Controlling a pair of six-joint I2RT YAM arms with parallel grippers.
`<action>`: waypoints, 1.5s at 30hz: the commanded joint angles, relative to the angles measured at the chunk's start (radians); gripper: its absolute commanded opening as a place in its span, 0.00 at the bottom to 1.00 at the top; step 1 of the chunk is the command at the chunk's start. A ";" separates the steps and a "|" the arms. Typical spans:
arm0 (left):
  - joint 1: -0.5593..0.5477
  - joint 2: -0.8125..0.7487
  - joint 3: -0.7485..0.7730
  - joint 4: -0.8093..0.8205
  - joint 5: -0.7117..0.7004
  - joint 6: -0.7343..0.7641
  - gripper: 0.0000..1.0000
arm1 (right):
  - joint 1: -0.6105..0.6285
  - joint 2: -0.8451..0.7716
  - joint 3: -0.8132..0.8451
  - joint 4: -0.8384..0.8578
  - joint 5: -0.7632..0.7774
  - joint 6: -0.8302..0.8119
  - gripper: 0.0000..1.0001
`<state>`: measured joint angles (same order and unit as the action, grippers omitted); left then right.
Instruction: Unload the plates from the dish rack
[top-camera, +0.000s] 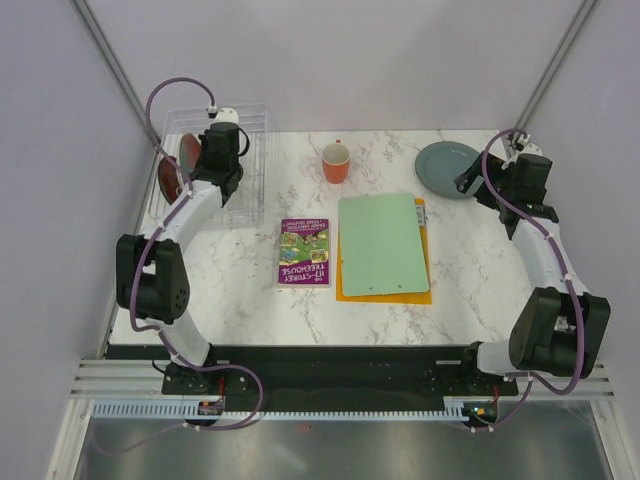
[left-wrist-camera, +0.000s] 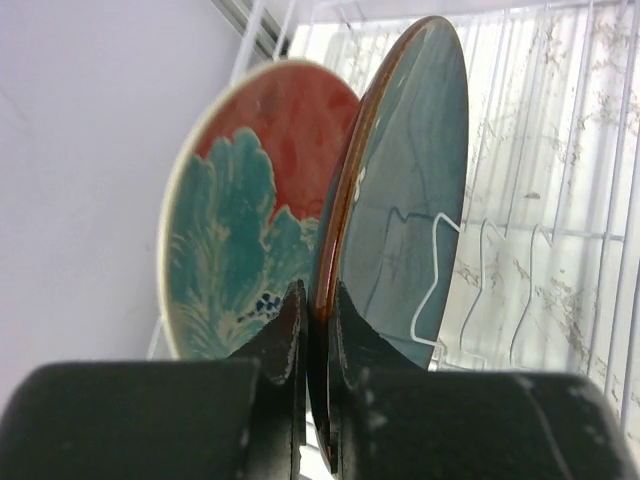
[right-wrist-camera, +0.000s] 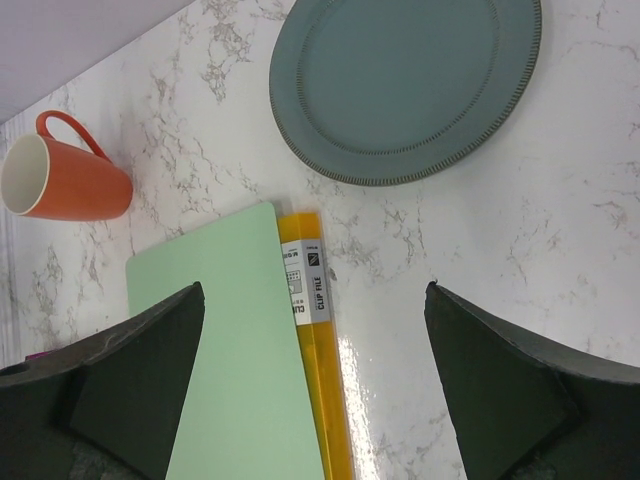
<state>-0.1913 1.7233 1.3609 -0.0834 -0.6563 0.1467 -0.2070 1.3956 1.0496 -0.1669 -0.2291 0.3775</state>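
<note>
The clear dish rack (top-camera: 250, 150) stands at the table's far left. Two plates stand upright in it: a teal plate with red patches (left-wrist-camera: 235, 210) and, to its right, a red-rimmed plate (left-wrist-camera: 410, 190) with a glossy grey-teal face. My left gripper (left-wrist-camera: 318, 310) reaches into the rack (left-wrist-camera: 560, 200) and is shut on the red-rimmed plate's edge. From above, both plates show to the left of the left gripper (top-camera: 205, 158). A plain grey-green plate (top-camera: 449, 168) lies flat at the far right. My right gripper (right-wrist-camera: 312, 300) hangs open just short of that plate (right-wrist-camera: 405, 85), holding nothing.
An orange cup (top-camera: 336, 162) stands at the far middle. A green board (top-camera: 382, 243) lies on a yellow clip file (right-wrist-camera: 315, 360) in the centre. A purple book (top-camera: 304, 251) lies left of them. Walls close in on both sides.
</note>
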 joint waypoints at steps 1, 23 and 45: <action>-0.053 -0.094 0.179 0.189 -0.091 0.115 0.02 | 0.009 -0.067 -0.019 -0.013 -0.006 -0.022 0.98; -0.112 -0.587 -0.135 -0.012 0.806 -0.671 0.02 | 0.290 -0.029 -0.065 0.245 -0.372 0.176 0.98; -0.117 -0.588 -0.417 0.373 1.080 -1.015 0.02 | 0.549 0.161 -0.043 0.593 -0.420 0.374 0.98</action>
<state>-0.3069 1.1744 0.9455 0.0109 0.3244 -0.7143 0.3260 1.5322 0.9878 0.2707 -0.5938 0.6926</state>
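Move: The left hand already pinches a plate in the rack, its middle about 8 cm ahead, 4 left and 3 below; the flower plate stands 4 cm ahead and 8 left of the hand, 6 down. The mug is some 34 cm right and 3 ahead, 13 down; the book 26 right and 21 back, 19 down. From the open right hand the held plate is roughly 73 cm left, 17 ahead, 3 below. Left hand lifts the plate out, swinging right and back; open right sweeps 30 cm left to its rim. ##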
